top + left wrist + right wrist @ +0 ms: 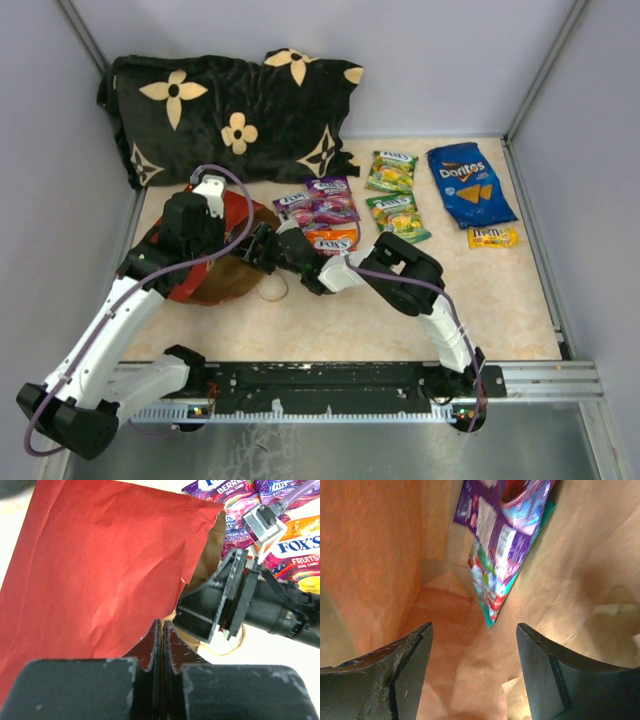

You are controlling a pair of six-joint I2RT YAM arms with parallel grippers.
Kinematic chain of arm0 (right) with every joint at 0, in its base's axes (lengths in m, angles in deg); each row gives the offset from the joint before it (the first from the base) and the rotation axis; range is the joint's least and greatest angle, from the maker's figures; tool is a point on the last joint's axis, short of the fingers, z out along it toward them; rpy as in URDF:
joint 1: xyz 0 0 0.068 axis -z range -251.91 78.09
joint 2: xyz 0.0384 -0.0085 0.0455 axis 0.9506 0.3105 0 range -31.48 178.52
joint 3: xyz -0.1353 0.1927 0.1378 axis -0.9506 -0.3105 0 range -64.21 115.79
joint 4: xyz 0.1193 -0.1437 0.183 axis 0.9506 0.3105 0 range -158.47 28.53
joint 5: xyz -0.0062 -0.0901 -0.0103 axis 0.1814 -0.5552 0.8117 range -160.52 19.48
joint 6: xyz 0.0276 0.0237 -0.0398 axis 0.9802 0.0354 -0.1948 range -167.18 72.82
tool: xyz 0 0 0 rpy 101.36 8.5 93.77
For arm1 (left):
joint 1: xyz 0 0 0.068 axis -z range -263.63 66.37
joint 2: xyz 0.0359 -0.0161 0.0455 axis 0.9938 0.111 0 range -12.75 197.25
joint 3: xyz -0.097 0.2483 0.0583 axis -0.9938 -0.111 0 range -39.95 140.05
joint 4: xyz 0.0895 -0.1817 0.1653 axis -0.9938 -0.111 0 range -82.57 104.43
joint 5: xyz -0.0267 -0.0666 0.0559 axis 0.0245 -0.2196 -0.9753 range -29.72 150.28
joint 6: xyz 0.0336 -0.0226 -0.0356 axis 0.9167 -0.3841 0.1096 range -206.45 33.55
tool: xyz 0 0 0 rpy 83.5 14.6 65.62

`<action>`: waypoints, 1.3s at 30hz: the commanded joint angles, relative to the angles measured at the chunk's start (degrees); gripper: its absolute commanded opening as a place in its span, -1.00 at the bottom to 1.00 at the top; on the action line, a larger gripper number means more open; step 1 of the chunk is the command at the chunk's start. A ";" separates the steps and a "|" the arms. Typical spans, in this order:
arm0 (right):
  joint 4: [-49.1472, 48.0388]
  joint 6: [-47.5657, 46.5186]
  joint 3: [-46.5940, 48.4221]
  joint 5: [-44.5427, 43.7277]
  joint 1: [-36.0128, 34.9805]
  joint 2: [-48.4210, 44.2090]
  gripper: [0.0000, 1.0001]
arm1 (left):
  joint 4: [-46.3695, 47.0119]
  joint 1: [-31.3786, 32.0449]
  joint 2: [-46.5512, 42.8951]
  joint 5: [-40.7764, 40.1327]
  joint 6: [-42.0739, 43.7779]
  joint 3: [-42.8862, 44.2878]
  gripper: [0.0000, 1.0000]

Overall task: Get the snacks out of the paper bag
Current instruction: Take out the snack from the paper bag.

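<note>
The red paper bag [228, 212] lies on its side at the left of the table, its brown mouth facing right. My left gripper [163, 630] is shut on the bag's rim [195, 555] at the mouth. My right gripper [475, 635] is open inside the bag, with nothing between its fingers. Ahead of it, a purple packet [506, 515] and a teal packet [490, 587] lie against the brown wall. Other snacks lie on the table: purple pouches [327, 198], an orange pouch [333, 239], two green pouches [392, 170], the blue Doritos bag [470, 183] and the yellow M&M's packet [493, 237].
A black flower-patterned pillow [230, 115] fills the back left corner. A tan cord handle [272, 292] loops out on the table below the bag's mouth. Grey walls close in the table on the left, back and right.
</note>
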State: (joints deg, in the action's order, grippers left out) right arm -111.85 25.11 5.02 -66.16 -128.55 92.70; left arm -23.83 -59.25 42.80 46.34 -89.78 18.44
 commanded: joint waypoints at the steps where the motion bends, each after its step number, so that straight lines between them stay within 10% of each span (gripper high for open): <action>1: -3.75 7.94 3.85 -8.16 -0.60 4.02 0.31 | -1.14 0.13 -1.91 0.54 -1.24 -0.90 -1.00; 19: 12.46 9.22 26.70 -20.58 -4.13 19.86 0.09 | -2.99 0.13 -1.52 5.22 -0.85 -0.83 -0.99; 23: 13.14 7.61 30.42 -21.59 -4.23 22.05 -0.20 | -3.47 0.11 -1.87 5.08 -0.46 -0.65 -0.99; 29: 7.73 -1.89 23.56 -24.28 -4.70 15.57 -1.00 | -3.33 0.11 -1.82 4.70 -0.22 -0.99 -0.98; 39: 2.80 -14.74 1.77 -18.28 -4.79 -7.07 -1.00 | -3.55 0.09 -0.23 0.00 -0.57 0.01 -0.95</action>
State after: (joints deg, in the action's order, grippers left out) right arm -105.31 19.05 12.54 -86.57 -132.77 99.89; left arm -26.87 -59.25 42.31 49.54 -90.50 17.33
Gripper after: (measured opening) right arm 0.006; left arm 0.022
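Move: From my right hand, open at the bag's mouth and pointing left, the purple snack pack lies in the paper bag about 8 cm ahead, 8 cm left and 6 cm lower. A green-red pack lies partly under it, about 7 cm ahead and 9 cm left of the hand. Outside, the orange Fox's pack is some 20 cm to the right, roughly level. From my left hand, the purple pack is about 8 cm ahead, 6 cm left and well below. I push my open right hand deeper into the bag, some 10 cm left, forward and down, turning about 15 degrees clockwise, then shut the fingers on the near edge of the purple pack. Keeping that pinch, I draw right, with some back and a little up, about 6 cm towards the mouth. My left hand keeps its hold on the bag's handle by the rim, easing back and down a couple of centimetres. ##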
